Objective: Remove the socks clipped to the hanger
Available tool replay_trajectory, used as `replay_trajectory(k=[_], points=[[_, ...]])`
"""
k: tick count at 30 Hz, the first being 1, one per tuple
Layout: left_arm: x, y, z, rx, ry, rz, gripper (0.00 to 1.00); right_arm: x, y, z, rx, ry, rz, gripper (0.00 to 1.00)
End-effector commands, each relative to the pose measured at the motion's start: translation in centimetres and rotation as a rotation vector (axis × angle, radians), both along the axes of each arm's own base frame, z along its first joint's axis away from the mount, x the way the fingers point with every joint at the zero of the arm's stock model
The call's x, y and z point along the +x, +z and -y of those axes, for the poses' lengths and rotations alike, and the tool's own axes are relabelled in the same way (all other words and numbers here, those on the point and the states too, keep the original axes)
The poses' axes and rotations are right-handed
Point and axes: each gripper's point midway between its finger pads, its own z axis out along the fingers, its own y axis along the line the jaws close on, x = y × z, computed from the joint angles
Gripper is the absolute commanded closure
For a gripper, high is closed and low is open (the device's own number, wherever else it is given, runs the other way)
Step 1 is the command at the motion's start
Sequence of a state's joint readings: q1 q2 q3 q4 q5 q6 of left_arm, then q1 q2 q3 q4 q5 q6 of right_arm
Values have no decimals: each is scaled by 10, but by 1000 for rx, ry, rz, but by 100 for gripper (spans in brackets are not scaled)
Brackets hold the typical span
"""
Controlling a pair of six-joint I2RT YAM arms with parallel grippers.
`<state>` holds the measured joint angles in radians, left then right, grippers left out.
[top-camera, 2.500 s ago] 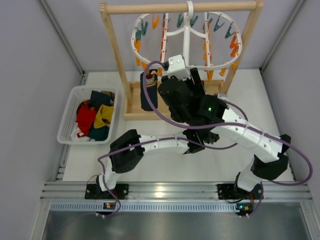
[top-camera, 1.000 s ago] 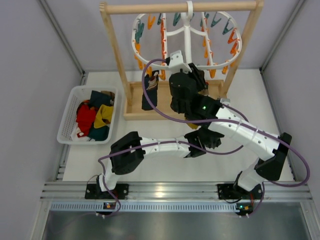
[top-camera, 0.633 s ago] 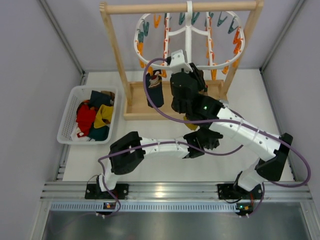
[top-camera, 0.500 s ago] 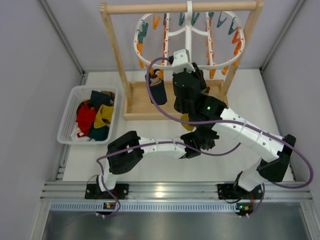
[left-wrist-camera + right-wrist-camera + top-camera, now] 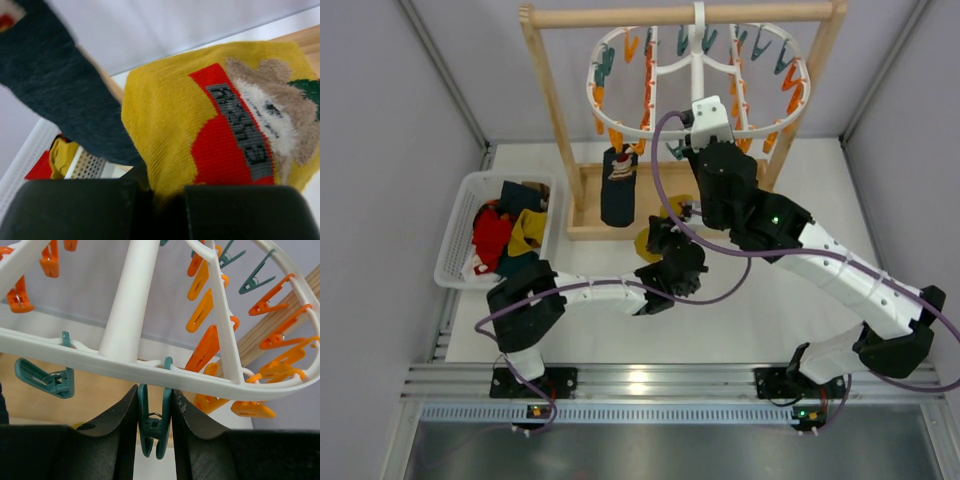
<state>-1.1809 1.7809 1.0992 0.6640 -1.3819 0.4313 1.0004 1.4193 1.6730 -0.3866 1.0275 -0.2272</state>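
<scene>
The white oval hanger [image 5: 695, 62] with orange and teal clips hangs from the wooden rack's top bar. A dark sock [image 5: 618, 190] hangs from a clip at its front left. My right gripper [image 5: 154, 412] is shut on a teal clip [image 5: 154, 426] under the hanger's front rim [image 5: 125, 369], squeezing its handles so that the clip's mouth stands open. My left gripper [image 5: 660, 235] is shut on a yellow sock [image 5: 215, 120] with a red patch and a bear picture, held free below the hanger. The dark sock [image 5: 60, 95] shows to its left.
A white basket [image 5: 455, 235] with several red, yellow and dark socks stands at the left. The light wooden rack [image 5: 552, 110] with its base board stands at the back middle. Grey walls close in on both sides.
The yellow sock has come off the teal clip and moved left and down with my left gripper. My right gripper has shifted right along the hanger's rim. The hanger swung slightly.
</scene>
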Motion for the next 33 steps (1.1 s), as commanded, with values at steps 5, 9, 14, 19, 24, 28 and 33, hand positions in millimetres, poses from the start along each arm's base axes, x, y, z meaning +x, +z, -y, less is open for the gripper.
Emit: replay_trajectory(k=[5,9,14,19,24,28,33], points=[[21,-5,-77,-118,124,0,100,-10,-4,6,153,183,-16,94],[31,-18,-86,-295,8,-129,100,-12,-2,20,166,173,-5,93],[11,-10,-128,-489,74,-85,100,-14,-5,25,209,211,0,93],[-11,-10,-171,-515,162,-89,100,-10,-9,32,215,207,-9,93],[-19,14,-209,-645,171,-53,100,-10,-8,34,246,228,-3,93],[-17,29,-237,-686,224,-11,100,-11,-11,30,255,254,-10,93],[10,39,-263,-734,291,-25,100,-12,-10,26,259,275,-15,93]])
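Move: The left hand already holds the yellow sock clear of the hanger. The basket's middle is about 35 cm to its left, 6 cm ahead and 18 cm lower. The navy sock still on the hanger hangs roughly 9 cm left, 6 cm ahead and 6 cm higher, and the foot of the stand's left post is some 20 cm left, 14 cm ahead and 20 cm below. For the right hand, already on a teal clip on the hanger's near rim, the navy sock is about 10 cm left, 3 cm ahead and 12 cm lower. Leftward in one quick sweep of about 26 cm, the left hand carries the yellow sock past the hanging navy sock towards the basket, bowing slightly forward and back, then rising a little near the end, while its left side rolls down some 40 degrees and it swings counter-clockwise; the fingers stay shut. The right hand keeps its grip on the teal clip, easing about 2 cm right and turning counter-clockwise with the hanger. ##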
